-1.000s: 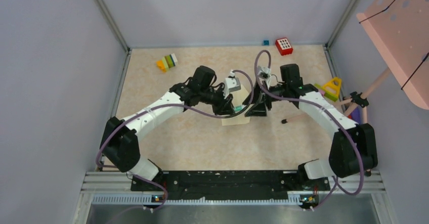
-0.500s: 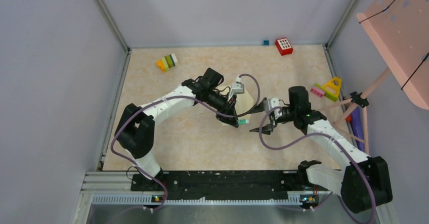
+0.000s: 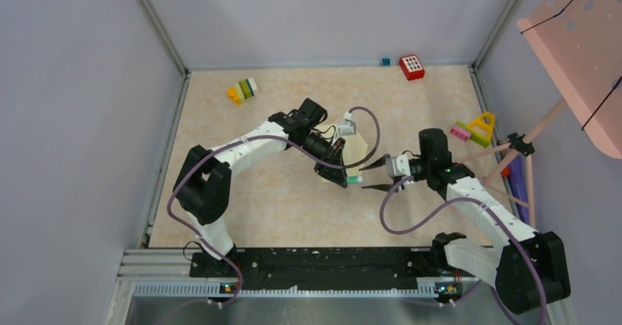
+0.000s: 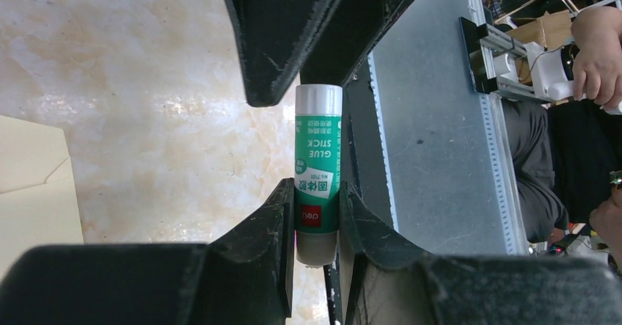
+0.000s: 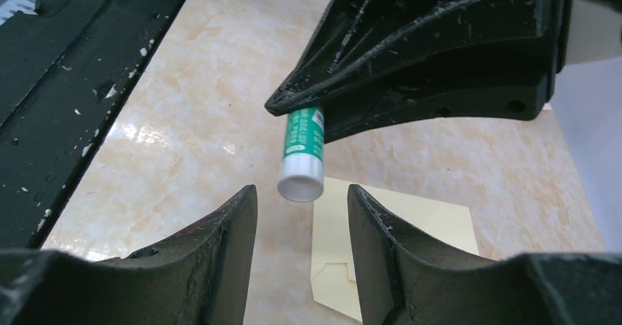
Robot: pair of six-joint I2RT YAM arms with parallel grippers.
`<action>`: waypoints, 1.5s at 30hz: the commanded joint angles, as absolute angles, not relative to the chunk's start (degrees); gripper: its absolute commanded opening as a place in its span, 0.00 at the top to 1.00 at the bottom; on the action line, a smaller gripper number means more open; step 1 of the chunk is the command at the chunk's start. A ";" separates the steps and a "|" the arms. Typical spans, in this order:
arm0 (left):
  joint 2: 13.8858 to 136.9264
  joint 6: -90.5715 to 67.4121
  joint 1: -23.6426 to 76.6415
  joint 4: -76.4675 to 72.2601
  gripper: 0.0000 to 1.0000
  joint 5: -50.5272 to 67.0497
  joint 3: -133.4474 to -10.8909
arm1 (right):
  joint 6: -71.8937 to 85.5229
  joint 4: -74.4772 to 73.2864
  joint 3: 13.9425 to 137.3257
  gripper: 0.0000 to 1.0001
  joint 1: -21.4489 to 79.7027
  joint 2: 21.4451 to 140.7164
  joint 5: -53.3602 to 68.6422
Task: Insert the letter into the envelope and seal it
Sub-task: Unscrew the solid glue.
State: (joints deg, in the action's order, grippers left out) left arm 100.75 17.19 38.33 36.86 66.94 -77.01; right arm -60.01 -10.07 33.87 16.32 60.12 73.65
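Observation:
My left gripper (image 4: pixel 317 193) is shut on a green glue stick (image 4: pixel 318 171), gripping its lower end; the white cap points away from it. The stick (image 3: pixel 354 180) hangs well above the table, at the near edge of the pale cream envelope (image 3: pixel 357 149). My right gripper (image 5: pixel 302 193) faces the cap (image 5: pixel 301 182) head-on, open, with the cap just beyond its fingertips and nothing between them. The envelope (image 5: pixel 411 229) lies flat below, its flap cut-out visible. The letter shows in no view.
Coloured toy bricks (image 3: pixel 243 90) sit at the back left and a red block (image 3: pixel 412 67) at the back. A yellow triangle toy (image 3: pixel 482 127) lies by the right wall, under a pink perforated board (image 3: pixel 579 53). A black rail (image 3: pixel 315 260) runs along the near edge.
The right arm has moved slightly nearer, turned its fingers level toward the glue stick and narrowed its jaws. The left gripper kept the stick and shifted slightly nearer.

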 commanded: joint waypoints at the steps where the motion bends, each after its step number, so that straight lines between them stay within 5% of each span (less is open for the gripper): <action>1: 102.09 18.96 37.80 38.49 0.87 69.87 -80.15 | -72.76 -20.25 37.42 0.53 16.16 59.24 79.18; 20: 102.92 18.71 37.81 38.98 0.87 69.03 -81.15 | -69.79 -18.42 37.91 0.65 17.30 59.78 79.89; 26: 101.65 18.80 37.80 38.47 0.89 66.61 -81.21 | -63.11 -13.81 37.61 0.84 17.66 60.38 79.54; 37: 93.91 16.07 37.81 29.55 0.89 48.68 -76.44 | -29.18 -1.82 41.63 0.89 17.59 65.22 75.05; 45: 89.20 15.90 38.06 23.51 0.89 35.87 -72.98 | -1.27 -8.57 55.88 0.86 16.02 80.35 74.60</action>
State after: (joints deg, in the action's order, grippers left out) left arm 91.44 16.21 38.24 29.91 46.00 -74.19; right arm -20.71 -6.66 47.90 16.71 74.19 71.20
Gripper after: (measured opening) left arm 0.265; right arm 0.153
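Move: The solid glue's white cap is just off the right fingertips, about 2 cm back, 1 cm left and 1 cm above that hand point. From that hand the envelope lies some 6 cm ahead, 5 cm left and 15 cm below, and the stand leg's black tip about 16 cm right, level fore and aft, 16 cm below. The left hand still grips the glue's body; the cap is roughly 4 cm to its right, level fore and aft, and 1 cm above. The right hand eases back, pinches the glue's cap, then both hands swing forward about 5 cm, twisting oppositely. ##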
